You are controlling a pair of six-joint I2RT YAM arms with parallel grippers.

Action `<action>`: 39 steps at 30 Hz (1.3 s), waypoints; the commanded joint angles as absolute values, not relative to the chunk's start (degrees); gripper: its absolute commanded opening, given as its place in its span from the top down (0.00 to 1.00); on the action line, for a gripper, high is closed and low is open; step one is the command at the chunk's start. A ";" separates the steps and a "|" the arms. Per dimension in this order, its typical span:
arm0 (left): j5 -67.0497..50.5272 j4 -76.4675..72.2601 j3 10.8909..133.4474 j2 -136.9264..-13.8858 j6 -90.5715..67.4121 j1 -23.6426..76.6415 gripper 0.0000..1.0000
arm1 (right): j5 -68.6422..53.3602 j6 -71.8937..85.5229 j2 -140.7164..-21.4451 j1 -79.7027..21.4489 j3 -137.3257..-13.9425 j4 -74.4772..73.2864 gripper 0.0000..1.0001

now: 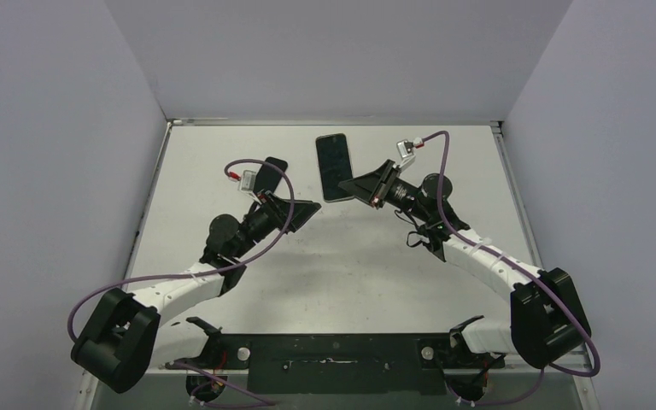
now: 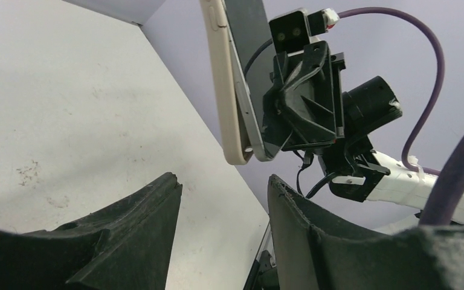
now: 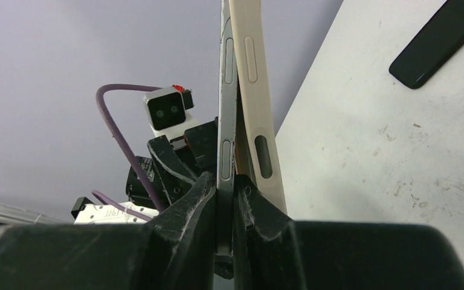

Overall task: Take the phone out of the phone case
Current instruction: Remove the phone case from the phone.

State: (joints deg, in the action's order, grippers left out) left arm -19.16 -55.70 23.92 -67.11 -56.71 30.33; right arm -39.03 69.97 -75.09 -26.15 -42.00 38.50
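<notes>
My right gripper [image 1: 348, 184] is shut on the grey phone [image 3: 226, 121], pinching its side edge and holding it level above the table. The beige phone case [image 3: 255, 90] stands peeled away along that edge, with one finger between phone and case. From above, the phone [image 1: 333, 162] shows its dark screen. In the left wrist view the case [image 2: 222, 90] and the phone [image 2: 248, 60] hang just above and beyond my left gripper [image 2: 223, 187]. That gripper stands open with nothing between its fingers, a short way left of the phone's near end [image 1: 313, 207].
A flat black slab [image 1: 272, 172] lies on the white table [image 1: 376, 273] behind the left wrist, also visible as a dark slab [image 3: 438, 39] at the right wrist view's top right. Grey walls enclose the table on three sides.
</notes>
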 commanded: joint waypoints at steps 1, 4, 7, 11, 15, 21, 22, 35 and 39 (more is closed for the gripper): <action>-19.97 -58.81 27.09 -68.46 -56.80 30.20 0.49 | -38.32 70.56 -71.69 -27.19 -45.26 45.41 1.00; -18.97 -57.12 27.60 -68.98 -56.90 30.15 0.51 | -38.32 70.78 -71.54 -27.40 -45.26 45.76 1.00; -18.95 -57.82 27.55 -69.91 -57.79 30.15 0.52 | -38.32 70.84 -71.54 -27.48 -45.26 46.13 1.00; -20.35 -59.82 28.06 -71.34 -58.61 30.15 0.52 | -38.50 70.92 -71.50 -27.63 -45.03 46.52 1.00; -20.57 -60.90 28.47 -72.27 -59.01 30.15 0.52 | -38.70 71.03 -71.63 -27.85 -44.99 47.02 1.00; -21.61 -66.04 28.85 -73.87 -61.00 30.15 0.52 | -39.30 71.10 -72.15 -27.88 -44.91 47.32 1.00; -21.96 -66.52 29.05 -74.17 -61.26 30.15 0.52 | -39.43 71.18 -72.20 -27.86 -44.85 47.43 1.00; -22.95 -74.07 31.40 -79.30 -64.89 29.47 0.65 | -41.83 71.46 -72.74 -28.90 -44.05 48.54 1.00; -23.46 -74.29 32.68 -80.33 -65.33 29.44 0.73 | -42.47 70.91 -72.52 -29.08 -43.90 48.16 1.00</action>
State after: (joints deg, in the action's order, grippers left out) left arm -22.59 -69.04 29.28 -79.57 -64.40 29.95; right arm -40.12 71.18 -74.39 -28.23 -42.00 40.77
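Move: The phone case's middle lies about 7 cm ahead of the left hand, 4 cm to its right and 5 cm above; its near left corner is only some 3 cm off. The phone sits right against the case's upper side, about 1 cm higher. From the right hand, which still pinches the phone's edge, the case's middle is about 3 cm ahead, 2 cm left and 1 cm above. The black phone lies roughly 21 cm ahead of the left hand, 15 cm left and 20 cm below. Left hand goes 3 cm right, forward, then up, fingers narrowing around the case edge; right backs 2 cm. ##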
